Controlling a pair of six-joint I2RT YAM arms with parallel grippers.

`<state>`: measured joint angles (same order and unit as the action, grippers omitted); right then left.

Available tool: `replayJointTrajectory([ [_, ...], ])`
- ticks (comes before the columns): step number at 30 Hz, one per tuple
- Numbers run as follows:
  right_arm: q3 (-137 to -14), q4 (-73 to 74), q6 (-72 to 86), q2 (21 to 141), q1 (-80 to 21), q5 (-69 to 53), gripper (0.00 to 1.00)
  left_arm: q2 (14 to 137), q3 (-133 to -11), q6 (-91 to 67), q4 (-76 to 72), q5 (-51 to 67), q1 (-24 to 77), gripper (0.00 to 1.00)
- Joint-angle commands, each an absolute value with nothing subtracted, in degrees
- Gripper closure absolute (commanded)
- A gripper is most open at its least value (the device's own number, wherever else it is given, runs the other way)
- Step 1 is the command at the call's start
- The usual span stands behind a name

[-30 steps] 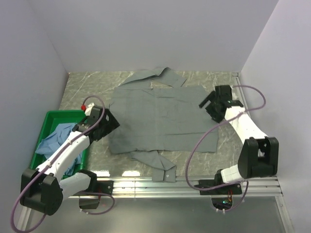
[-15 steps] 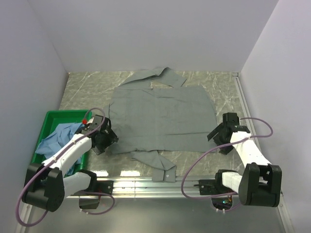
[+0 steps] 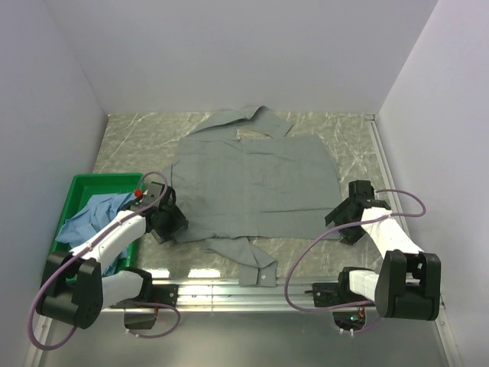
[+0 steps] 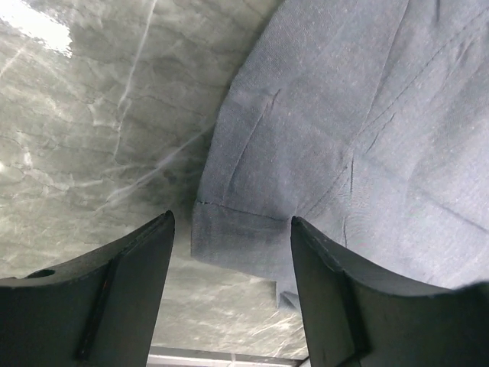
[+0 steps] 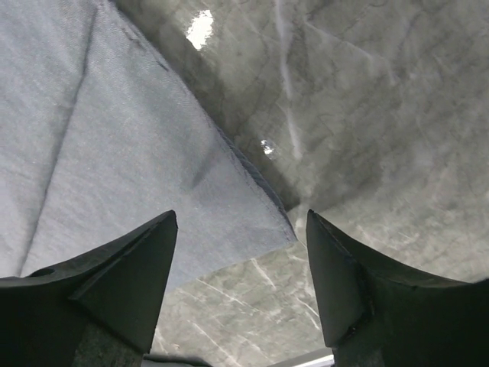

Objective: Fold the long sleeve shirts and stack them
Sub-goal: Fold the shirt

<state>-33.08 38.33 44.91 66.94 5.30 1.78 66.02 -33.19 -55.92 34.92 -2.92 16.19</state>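
A grey-green long sleeve shirt (image 3: 256,187) lies spread flat on the marble table. One sleeve (image 3: 250,258) trails toward the near edge. My left gripper (image 3: 170,223) is low at its near-left hem corner. In the left wrist view that corner (image 4: 244,237) sits between the open fingers of the left gripper (image 4: 231,218), untouched on both sides. My right gripper (image 3: 336,218) is low at the near-right corner. The right wrist view shows this corner (image 5: 252,222) inside the right gripper (image 5: 241,214), also open and not pinching. A light blue shirt (image 3: 88,220) lies crumpled in the bin.
The green plastic bin (image 3: 76,187) stands at the near left, just beside the left arm. Walls close in the table on the left, back and right. A metal rail (image 3: 306,284) runs along the near edge. Bare marble (image 5: 367,115) shows right of the shirt.
Both arms have come down from the shirt's sides toward me, to its near corners. Both pairs of jaws have narrowed somewhat around the cloth corners.
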Motion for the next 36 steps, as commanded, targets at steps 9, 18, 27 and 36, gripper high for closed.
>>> replayJointTrajectory([
  [9, -30.8, 34.7, 45.6, 67.9, 5.6, 0.2, 0.4, 67.1, -31.6, -53.6, 32.0, 1.2, 15.9, 0.37],
  [18, -32.4, 36.5, 44.5, 66.9, 5.6, 0.7, 0.88, 65.8, -32.8, -52.9, 33.6, 0.5, 16.0, 0.77],
  [27, -38.2, 44.1, 40.1, 64.9, 5.6, 4.7, 1.0, 61.5, -38.4, -51.8, 42.5, -2.5, 16.0, 0.99],
  [36, -46.9, 51.4, 36.7, 62.0, 5.6, 6.1, 1.0, 59.9, -46.2, -48.9, 51.8, -4.7, 15.7, 0.94],
])
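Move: The shirt's near-left corner sits between the open left fingers, roughly 1 cm below and 1 cm back of them. The near sleeve lies flat some 23 cm to the left hand's right and 7 cm back, and the green bin about 25 cm to that hand's left, 2 cm ahead. The near-right corner is about 1 cm below the open right fingers, straight under. From the right hand the far-right corner lies some 32 cm ahead, 8 cm left. Settle both grippers about 1 cm down around the shirt's two near corners, easing the left one slightly back, and shut the fingers to pinch the cloth. Then, keeping both corners pinched, raise the two hands together straight up, 6 to 7 cm, so the near edge comes up between them. ##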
